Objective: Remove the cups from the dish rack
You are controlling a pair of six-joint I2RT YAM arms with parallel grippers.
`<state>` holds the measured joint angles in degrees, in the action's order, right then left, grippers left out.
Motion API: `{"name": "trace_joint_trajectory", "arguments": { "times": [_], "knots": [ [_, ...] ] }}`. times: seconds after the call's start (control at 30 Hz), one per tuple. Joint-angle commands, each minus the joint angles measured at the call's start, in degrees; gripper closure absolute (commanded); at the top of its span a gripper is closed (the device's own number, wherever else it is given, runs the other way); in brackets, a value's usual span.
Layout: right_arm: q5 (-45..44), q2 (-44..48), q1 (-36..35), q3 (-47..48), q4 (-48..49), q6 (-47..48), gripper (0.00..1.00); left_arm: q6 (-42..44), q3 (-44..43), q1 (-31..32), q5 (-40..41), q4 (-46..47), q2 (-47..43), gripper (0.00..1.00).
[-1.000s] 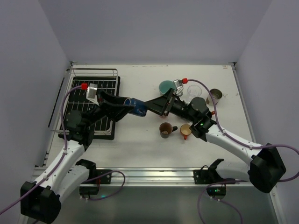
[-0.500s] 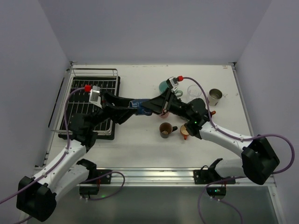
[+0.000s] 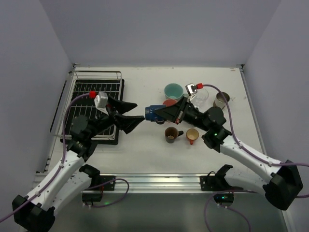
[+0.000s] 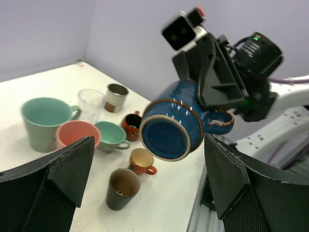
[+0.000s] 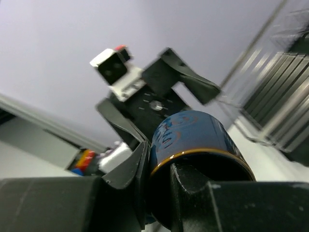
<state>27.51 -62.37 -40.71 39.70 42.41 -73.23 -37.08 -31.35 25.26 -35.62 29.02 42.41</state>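
Note:
My right gripper (image 3: pixel 161 114) is shut on the rim of the blue espresso cup (image 3: pixel 153 114) and holds it sideways above the table; in the right wrist view one finger is inside the cup (image 5: pixel 193 140) and one outside. My left gripper (image 3: pixel 139 113) is open and empty just left of the cup, whose base (image 4: pixel 171 130) faces it. The silver wire dish rack (image 3: pixel 84 96) on its black tray at far left shows no cups.
On the table right of centre stand a teal mug (image 3: pixel 173 90), a salmon tumbler (image 3: pixel 169 102), a clear glass (image 3: pixel 202 95), a metal cup (image 3: pixel 221 100), a dark cup (image 3: pixel 171 134) and an orange espresso cup (image 3: pixel 192 136). A small teal cup (image 4: pixel 110 134) sits among them.
The left gripper held the blue cup a second ago; the right gripper closed on it, the left let go and drew back left, and the cup moved slightly right.

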Motion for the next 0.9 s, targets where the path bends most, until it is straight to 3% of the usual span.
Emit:
{"name": "trace_joint_trajectory", "arguments": {
  "times": [0.0,0.13,0.17,0.3,0.5,0.87],
  "knots": [
    [-6.93,7.16,0.72,2.74,-21.22,15.63,1.00,10.88,-6.87,0.23,7.11,-15.28,-3.21,0.00],
    [-23.77,14.98,0.81,4.69,-50.45,33.46,1.00,16.76,-11.27,0.23,14.51,-33.82,-4.27,0.00],
    [-32.08,18.30,1.85,4.33,-55.20,34.64,1.00,17.39,-11.80,0.23,15.13,-36.02,-4.53,0.00],
    [-43.56,25.35,6.77,1.35,-72.08,37.72,1.00,20.02,-11.10,0.23,16.45,-42.98,-5.85,0.00],
    [-47.90,25.02,15.91,-0.76,-76.87,38.34,1.00,24.42,-9.61,0.23,19.88,-48.70,-9.45,0.00],
    [-42.98,10.00,24.01,-3.75,-73.27,35.71,1.00,23.28,-5.82,0.23,21.73,-47.56,-17.71,0.00]
  ]
}}
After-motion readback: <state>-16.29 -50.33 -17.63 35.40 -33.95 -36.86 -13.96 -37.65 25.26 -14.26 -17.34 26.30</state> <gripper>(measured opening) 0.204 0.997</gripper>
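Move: The blue cup, already held by the right hand, is bound for the bare table beside the standing cups, some 28 cm to that hand's right, 6 cm farther out and 33 cm below. Around that way, all about 32 cm below the hand, stand the orange-black mug (15 cm ahead, 31 right), the tan cup (5 ahead, 19 right) and the brown mug (4 ahead, 6 right). From the empty left hand the bare spot lies roughly 43 cm right, 5 ahead and 29 below. The blue cup, still pinched in the right fingers, is swept in one fast arc about 27 cm to the right and as far down, drifting slightly forward, passing above the brown mug and tan cup. Meanwhile the wrist swings the fingers round from pointing left to pointing forward and steeply down. The left hand, wide open and empty, draws off some 8 cm to the left and then sinks, turning counter-clockwise. ##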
